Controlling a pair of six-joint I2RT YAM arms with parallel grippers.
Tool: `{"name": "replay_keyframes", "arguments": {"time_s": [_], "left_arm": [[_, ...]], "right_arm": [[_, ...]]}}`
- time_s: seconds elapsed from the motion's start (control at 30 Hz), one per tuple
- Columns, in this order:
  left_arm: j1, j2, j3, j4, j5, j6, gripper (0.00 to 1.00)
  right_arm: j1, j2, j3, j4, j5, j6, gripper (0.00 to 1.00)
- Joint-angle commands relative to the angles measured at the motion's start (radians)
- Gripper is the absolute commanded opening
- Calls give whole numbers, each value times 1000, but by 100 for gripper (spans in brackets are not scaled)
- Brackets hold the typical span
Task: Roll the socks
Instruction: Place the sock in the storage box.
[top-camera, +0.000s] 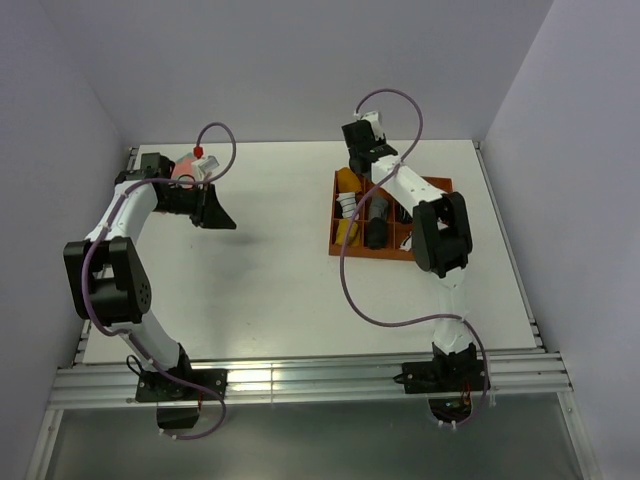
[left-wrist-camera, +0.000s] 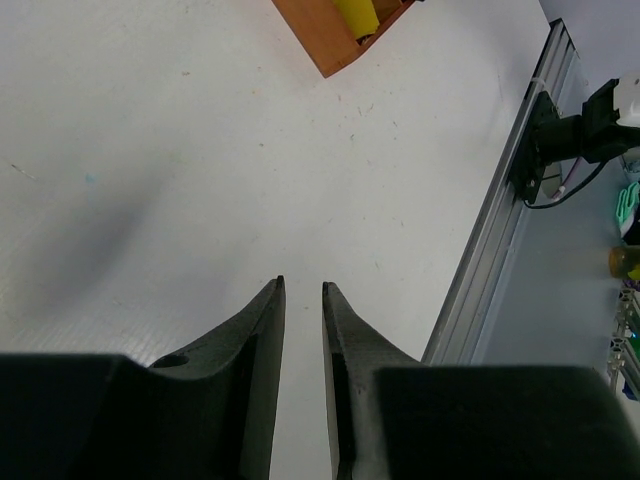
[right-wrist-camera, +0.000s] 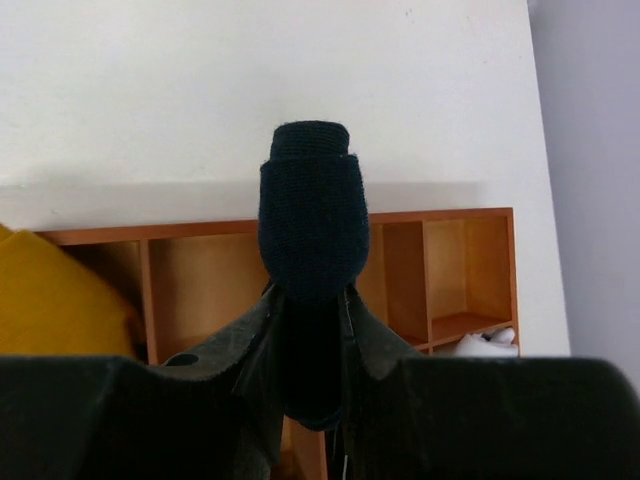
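A dark navy sock (right-wrist-camera: 310, 210), rolled into a tight bundle, sticks out from between the fingers of my right gripper (right-wrist-camera: 310, 290), which is shut on it. It hangs over the back part of the orange wooden tray (right-wrist-camera: 440, 215), above its compartments. Mustard-yellow fabric (right-wrist-camera: 50, 300) fills the tray's left compartment; I cannot tell whether it is a sock. In the top view the right gripper (top-camera: 368, 172) is over the tray's far left corner. My left gripper (left-wrist-camera: 302, 285) hovers over bare table at the far left (top-camera: 213, 213), jaws slightly apart with nothing between them.
The tray (top-camera: 333, 215) holds a white rolled sock (right-wrist-camera: 485, 345) and dark rolls (top-camera: 377, 225) in other compartments. An aluminium rail (left-wrist-camera: 490, 230) runs along the table's near edge. Walls close in the table at the back and on both sides.
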Motion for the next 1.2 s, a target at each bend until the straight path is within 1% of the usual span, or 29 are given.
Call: {"name": "replay_keyframes", "arguments": {"time_s": [0.0,0.07,0.23,0.5,0.73,1.0,1.17], "left_arm": [[3,18,13,1,40,30,27],[3,27,11,-5,43,42,27],[3,39,2,-6,43,55,27],[3,51,-3,-22,55,75,26],[3,62,-10,-28,61,82,26],[3,71,-10,-29,58,81,26],[3,79,-1,-37,60,82,25]], "right_arm": [[-7,37,99,-41,76,-85,0],[-7,49,93,-39,76,-103,0],[-4,49,13,-7,43,-129,0],[-1,100,4,-36,-17,-120,0],[-4,155,71,-98,-103,-106,0],[-27,189,158,-196,-296,-33,0],[-58,204,182,-254,-368,-1,0]]}}
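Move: The right hand already grips the rolled navy sock. The empty far-row compartment that is to take it lies about 11 cm below that hand, some 2 cm to its left and 1 cm back. The mustard sock sticks up about 10 cm to the hand's left, level with it; the grey sock is 8 cm nearer the base than the compartment, and the black striped sock 9 cm back and 5 cm right of the hand. From the left hand the compartment is roughly 20 cm ahead, 36 cm right. Keeping its pinch on the navy sock, the right hand brings it down some 8 cm into the mouth of the compartment beside the mustard sock, where the sock seems to meet the wood; the hand drifts a little right, then about 2.5 cm left. The wrist tips the fingers down about 15 degrees and turns 10 counter-clockwise. The empty left hand sinks 2.5 cm, far from the box. ##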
